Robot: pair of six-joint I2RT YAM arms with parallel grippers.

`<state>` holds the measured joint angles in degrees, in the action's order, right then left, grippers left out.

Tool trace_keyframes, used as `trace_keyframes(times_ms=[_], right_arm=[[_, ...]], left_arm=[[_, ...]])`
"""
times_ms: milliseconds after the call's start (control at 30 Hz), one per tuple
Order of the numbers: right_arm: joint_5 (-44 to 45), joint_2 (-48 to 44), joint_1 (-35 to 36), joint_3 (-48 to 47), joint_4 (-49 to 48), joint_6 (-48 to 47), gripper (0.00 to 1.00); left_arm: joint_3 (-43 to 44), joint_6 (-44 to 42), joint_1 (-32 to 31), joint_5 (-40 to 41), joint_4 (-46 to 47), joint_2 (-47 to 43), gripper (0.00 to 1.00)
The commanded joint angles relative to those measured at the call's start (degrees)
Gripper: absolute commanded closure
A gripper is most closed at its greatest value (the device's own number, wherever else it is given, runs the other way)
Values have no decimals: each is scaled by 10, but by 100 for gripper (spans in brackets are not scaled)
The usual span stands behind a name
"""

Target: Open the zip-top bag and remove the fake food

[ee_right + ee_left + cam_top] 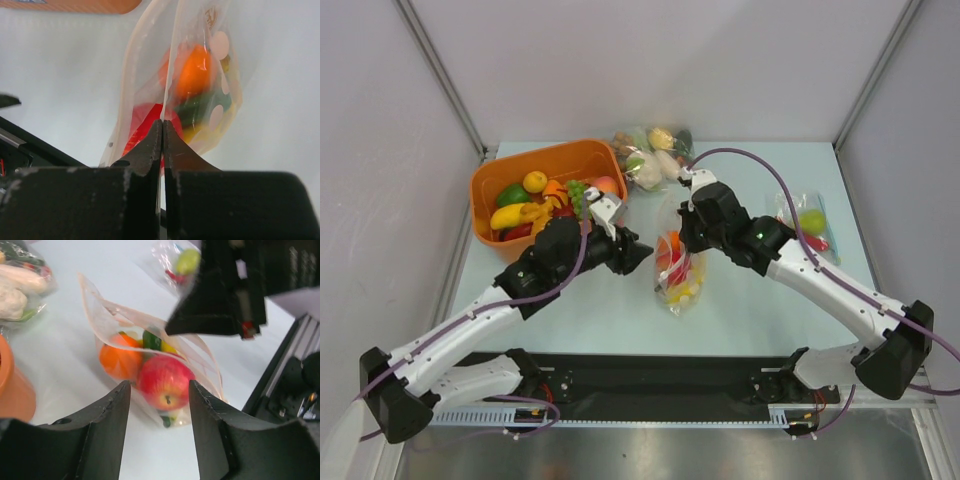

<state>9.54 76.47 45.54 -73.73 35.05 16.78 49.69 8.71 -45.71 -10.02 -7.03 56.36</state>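
The zip-top bag [682,290] lies mid-table with its mouth parted. Inside it is fake food: a red apple [165,381], an orange [119,360], something green and pale round slices [219,45]. My right gripper [684,240] is shut on one wall of the bag [150,60] at its mouth and holds that edge up between the fingertips [150,145]. My left gripper [642,255] stands open just left of the bag. In the left wrist view its fingers [117,410] frame the apple from short of the bag and touch nothing.
An orange basket [490,180] of loose toy fruit stands at the back left, close behind my left gripper. Another filled bag [650,150] lies at the back centre. A further bag with a green fruit [805,220] lies at the right, beside the right arm.
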Motion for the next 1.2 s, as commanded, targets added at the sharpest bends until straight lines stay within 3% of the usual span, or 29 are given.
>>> trace_keyframes(times_ms=[0, 300, 800, 900, 1000, 1033, 1167], right_arm=[[13, -29, 2, 10, -18, -12, 100], [-7, -66, 6, 52, -38, -17, 100], [-8, -109, 7, 83, -48, -34, 100], [-11, -108, 7, 84, -51, -37, 100], [-1, -108, 7, 86, -50, -39, 100], [12, -108, 7, 86, -48, -40, 100], [65, -106, 3, 86, -34, -49, 100]], left_arm=[[1, 96, 12, 43, 68, 23, 45], [5, 176, 17, 60, 131, 110, 43], [-3, 212, 20, 62, 161, 171, 44], [-1, 213, 19, 54, 169, 181, 51], [1, 213, 19, 44, 172, 184, 88], [1, 213, 19, 42, 171, 183, 94], [1, 206, 26, 28, 170, 176, 100]])
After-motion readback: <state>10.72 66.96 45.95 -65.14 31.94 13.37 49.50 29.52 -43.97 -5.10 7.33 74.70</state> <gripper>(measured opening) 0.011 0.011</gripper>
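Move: The bag's free left rim is roughly 6 cm ahead of the open left fingers, 4 cm to their right and 6 cm lower. Inside the bag, the red fruit lies some 5 cm ahead of them, 8 cm right and 11 cm down; the orange fruit is about 4 cm beyond it. From the right hand, already gripping the opposite rim, the free rim is about 6 cm left, level fore and aft, and perhaps slightly lower. The left fingers close at the end and pinch the bag's left rim, having gone open some 6 cm forward, about as far down and 4 cm right, tipping down nearly 20 degrees and turning somewhat counter-clockwise. The right hand keeps its pinch on the other rim and eases 2 to 3 cm back and to the right. ##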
